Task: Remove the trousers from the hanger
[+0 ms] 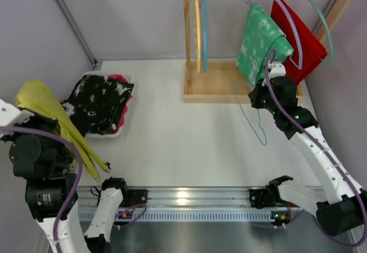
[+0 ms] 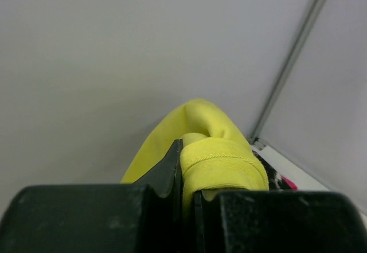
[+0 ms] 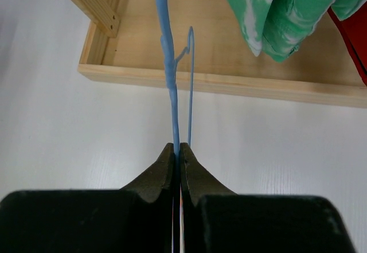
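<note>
Mustard-yellow trousers (image 1: 43, 101) hang from my left gripper at the far left, their legs trailing down toward the front rail. My left gripper (image 2: 188, 170) is shut on a bunched fold of these yellow trousers (image 2: 221, 150). The green mottled trousers (image 1: 258, 43) and the red trousers (image 1: 301, 46) each hang on a hanger from the wooden rack's top bar. My right gripper (image 3: 177, 148) is shut on a thin blue wire hanger (image 3: 170, 63), which carries no cloth. In the top view that blue hanger (image 1: 252, 121) slants down in front of the rack, below the right gripper (image 1: 258, 101).
The wooden rack's base (image 1: 221, 89) stands at the back right. Two bare hangers, yellow and teal (image 1: 200, 29), hang at its left post. A white tray (image 1: 123, 128) at the left holds a black-and-white garment over something pink. Grey walls close in on both sides.
</note>
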### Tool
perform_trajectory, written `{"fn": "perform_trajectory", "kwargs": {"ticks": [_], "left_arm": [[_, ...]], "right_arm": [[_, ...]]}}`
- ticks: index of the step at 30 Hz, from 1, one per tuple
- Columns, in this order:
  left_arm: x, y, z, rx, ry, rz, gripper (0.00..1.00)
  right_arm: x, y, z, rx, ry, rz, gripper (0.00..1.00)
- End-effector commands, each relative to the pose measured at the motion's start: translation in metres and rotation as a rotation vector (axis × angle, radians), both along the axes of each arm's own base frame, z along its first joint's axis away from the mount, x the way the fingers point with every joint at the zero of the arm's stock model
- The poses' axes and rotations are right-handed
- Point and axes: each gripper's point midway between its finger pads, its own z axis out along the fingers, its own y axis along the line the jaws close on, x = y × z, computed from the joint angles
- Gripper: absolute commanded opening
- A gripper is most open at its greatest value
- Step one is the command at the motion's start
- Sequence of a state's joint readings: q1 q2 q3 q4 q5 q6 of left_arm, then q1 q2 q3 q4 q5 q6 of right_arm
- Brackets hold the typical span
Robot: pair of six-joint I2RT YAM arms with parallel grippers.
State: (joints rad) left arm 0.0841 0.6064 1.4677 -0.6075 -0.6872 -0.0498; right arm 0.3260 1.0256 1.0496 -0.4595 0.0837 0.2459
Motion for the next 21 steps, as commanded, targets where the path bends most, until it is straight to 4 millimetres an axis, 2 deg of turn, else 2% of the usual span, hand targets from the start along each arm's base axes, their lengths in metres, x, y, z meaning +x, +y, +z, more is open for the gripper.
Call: {"fn": "perform_trajectory", "kwargs": {"ticks": [1, 4, 5, 11, 12, 13, 14, 15, 18, 19, 21], "left_arm": [[-0.026, 0.024, 0.055, 0.024, -0.125, 0.199, 0.0], [-0.005, 0.035, 0.046, 0.041, 0.003, 0.279, 0.0], [0.009, 0.036, 0.041, 0.047, 0.041, 0.277, 0.0], [0.074, 0.032, 0.019, 0.115, 0.045, 0.186, 0.0], [0.096, 0.034, -0.001, 0.136, 0.109, 0.191, 0.0], [0.104, 0.036, 0.004, 0.148, 0.063, 0.201, 0.0], [0.114, 0.038, -0.001, 0.154, 0.067, 0.207, 0.0], [0.136, 0.04, -0.019, 0.153, 0.112, 0.208, 0.0], [0.169, 0.039, -0.024, 0.145, 0.07, 0.178, 0.0], [0.194, 0.038, -0.038, 0.138, 0.109, 0.152, 0.0], [0.22, 0.033, -0.047, 0.123, 0.109, 0.094, 0.0]], "right_arm": [[0.009, 0.001, 0.039, 0.029, -0.101, 0.001, 0.0], [0.011, 0.002, 0.041, 0.037, -0.105, -0.002, 0.0], [0.012, 0.003, 0.042, 0.039, -0.107, -0.002, 0.0], [0.015, 0.003, 0.058, 0.036, -0.133, -0.001, 0.0], [0.014, 0.002, 0.06, 0.033, -0.136, -0.002, 0.0], [0.014, 0.002, 0.064, 0.037, -0.142, -0.002, 0.0], [0.014, 0.002, 0.066, 0.036, -0.145, -0.003, 0.0], [0.014, 0.002, 0.068, 0.039, -0.148, -0.002, 0.0], [0.012, 0.001, 0.074, 0.041, -0.158, -0.002, 0.0], [0.011, 0.001, 0.078, 0.046, -0.163, -0.001, 0.0], [0.011, 0.002, 0.081, 0.052, -0.163, 0.0, 0.0]]}}
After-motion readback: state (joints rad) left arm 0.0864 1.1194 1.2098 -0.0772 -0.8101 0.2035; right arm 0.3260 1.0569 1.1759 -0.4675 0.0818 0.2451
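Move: The laundry basket, with the black patterned cloth in it, lies about 26 cm ahead of the left hand, a couple of centimetres to its right and some 44 cm below; the pink cloth shows at its right side, about 9 cm right of its middle and level with it. From the right hand, the rack's rail runs roughly 19 cm ahead, its middle straight ahead and about 19 cm higher; the green trousers hang some 16 cm ahead and 5 cm right, slightly above. Keep the yellow trousers pinched in the left gripper: ease it a little left and up first, then swing it forward about 20 cm and down 10 cm, speeding up towards the basket while tipping the fingers some 25 degrees downward. Meanwhile raise the right gripper about 5 cm towards the rack rail, still holding the empty light-blue hanger shut. ##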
